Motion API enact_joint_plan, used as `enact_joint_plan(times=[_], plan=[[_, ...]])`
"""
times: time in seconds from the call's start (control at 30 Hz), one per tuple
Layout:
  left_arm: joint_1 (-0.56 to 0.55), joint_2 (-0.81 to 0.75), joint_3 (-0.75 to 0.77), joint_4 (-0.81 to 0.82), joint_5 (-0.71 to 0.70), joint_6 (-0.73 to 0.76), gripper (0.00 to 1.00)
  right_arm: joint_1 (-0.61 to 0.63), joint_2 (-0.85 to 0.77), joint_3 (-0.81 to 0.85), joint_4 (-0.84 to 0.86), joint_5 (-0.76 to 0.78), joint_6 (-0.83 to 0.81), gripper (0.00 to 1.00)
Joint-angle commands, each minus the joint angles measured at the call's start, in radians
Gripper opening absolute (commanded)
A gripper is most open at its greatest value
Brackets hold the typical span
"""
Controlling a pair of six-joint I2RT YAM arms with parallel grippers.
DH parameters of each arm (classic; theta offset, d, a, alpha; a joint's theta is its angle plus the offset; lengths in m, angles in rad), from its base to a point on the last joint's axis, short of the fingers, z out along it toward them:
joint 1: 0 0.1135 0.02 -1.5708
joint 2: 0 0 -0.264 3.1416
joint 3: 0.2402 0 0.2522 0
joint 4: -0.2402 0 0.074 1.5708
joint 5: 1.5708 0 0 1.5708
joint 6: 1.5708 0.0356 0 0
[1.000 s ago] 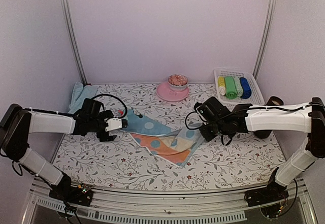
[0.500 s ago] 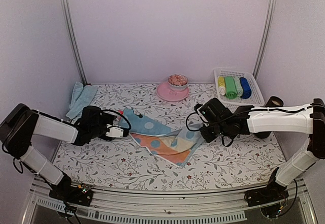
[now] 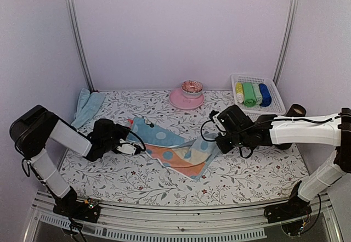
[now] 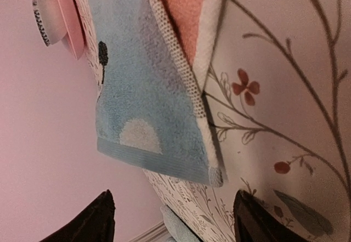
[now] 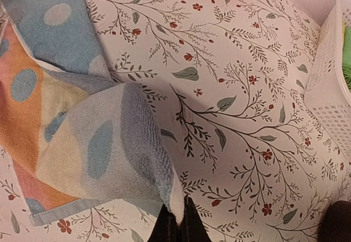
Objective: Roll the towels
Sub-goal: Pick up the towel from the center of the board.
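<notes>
A patterned towel (image 3: 176, 150) in blue, orange and cream with dots lies spread at the table's middle. My right gripper (image 3: 220, 145) is shut on its right corner and holds that corner lifted, so the cloth folds up toward it; the pinched white edge shows between the jaws of the right gripper (image 5: 178, 225), with the patterned towel (image 5: 82, 138) draping to the left. My left gripper (image 3: 133, 147) is open, low beside the towel's left corner. In the left wrist view that towel corner (image 4: 213, 172) lies just ahead of the left gripper (image 4: 173, 220), untouched. Pale teal towels (image 3: 88, 103) lie folded at the back left.
A pink plate (image 3: 185, 99) carrying a small bowl (image 3: 192, 86) stands at the back centre. A white basket (image 3: 270, 107) at the back right holds rolled cloths in yellow, green and blue. Pale lavender walls and metal posts close in the back and sides.
My left arm has dropped and slid right, toward the towel's left corner, and its jaws have narrowed a little. The right gripper keeps its hold on the raised corner, almost still.
</notes>
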Motion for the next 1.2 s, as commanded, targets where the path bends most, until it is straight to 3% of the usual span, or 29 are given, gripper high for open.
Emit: enact_joint_plan(times=[0.0, 0.2, 0.47, 0.53, 0.57, 0.6, 0.8, 1.0, 1.17], plan=[[-0.026, 0.084, 0.013, 0.033, -0.018, 0.069, 0.71, -0.007, -0.044, -0.016, 0.029, -0.007, -0.012, 0.02], [-0.04, 0.156, 0.036, 0.045, -0.032, 0.089, 0.61, -0.006, -0.052, -0.019, 0.033, -0.008, -0.016, 0.02], [-0.077, 0.19, 0.064, 0.026, -0.022, 0.037, 0.37, -0.008, -0.058, -0.025, 0.038, -0.007, -0.016, 0.02], [-0.087, 0.192, 0.074, 0.018, -0.028, 0.009, 0.28, -0.009, -0.059, -0.026, 0.038, -0.007, -0.015, 0.02], [-0.091, 0.19, 0.081, 0.003, -0.029, -0.006, 0.17, -0.009, -0.058, -0.027, 0.038, -0.006, -0.016, 0.02], [-0.095, 0.188, 0.087, -0.006, -0.031, -0.023, 0.0, -0.011, -0.06, -0.027, 0.038, -0.004, -0.016, 0.02], [-0.111, 0.139, 0.123, -0.083, -0.053, -0.142, 0.0, -0.022, -0.056, -0.027, 0.041, 0.003, -0.016, 0.02], [-0.089, -0.027, 0.298, -0.397, 0.001, -0.485, 0.0, -0.024, -0.056, -0.011, 0.045, 0.045, -0.022, 0.02], [-0.068, -0.181, 0.347, -0.55, 0.081, -0.634, 0.0, -0.024, -0.063, 0.017, 0.044, 0.023, -0.044, 0.02]])
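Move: The towel's loose left corner lies just off the left hand's open fingers, about 2 cm ahead, 3 cm to the right and 3 cm below. Its black label is some 6 cm ahead and 10 cm right, the pink plate roughly 24 cm ahead and 24 cm right, and the blue folded towel about 17 cm ahead and 20 cm left. From the right hand, which already grips the other end, that corner is some 38 cm left, 10 cm ahead and 10 cm below. The left hand eases forward, then slides right and sinks about 2 cm at the towel's left corner, drawing slightly back as its fingers close from wide open and pinch the corner. Once shut, it turns upward and lifts roughly 10 cm, going on a little forward and right while rolling some 25 degrees so its left side drops, while the right hand all but stays in place and keeps its pinch on the other end. ##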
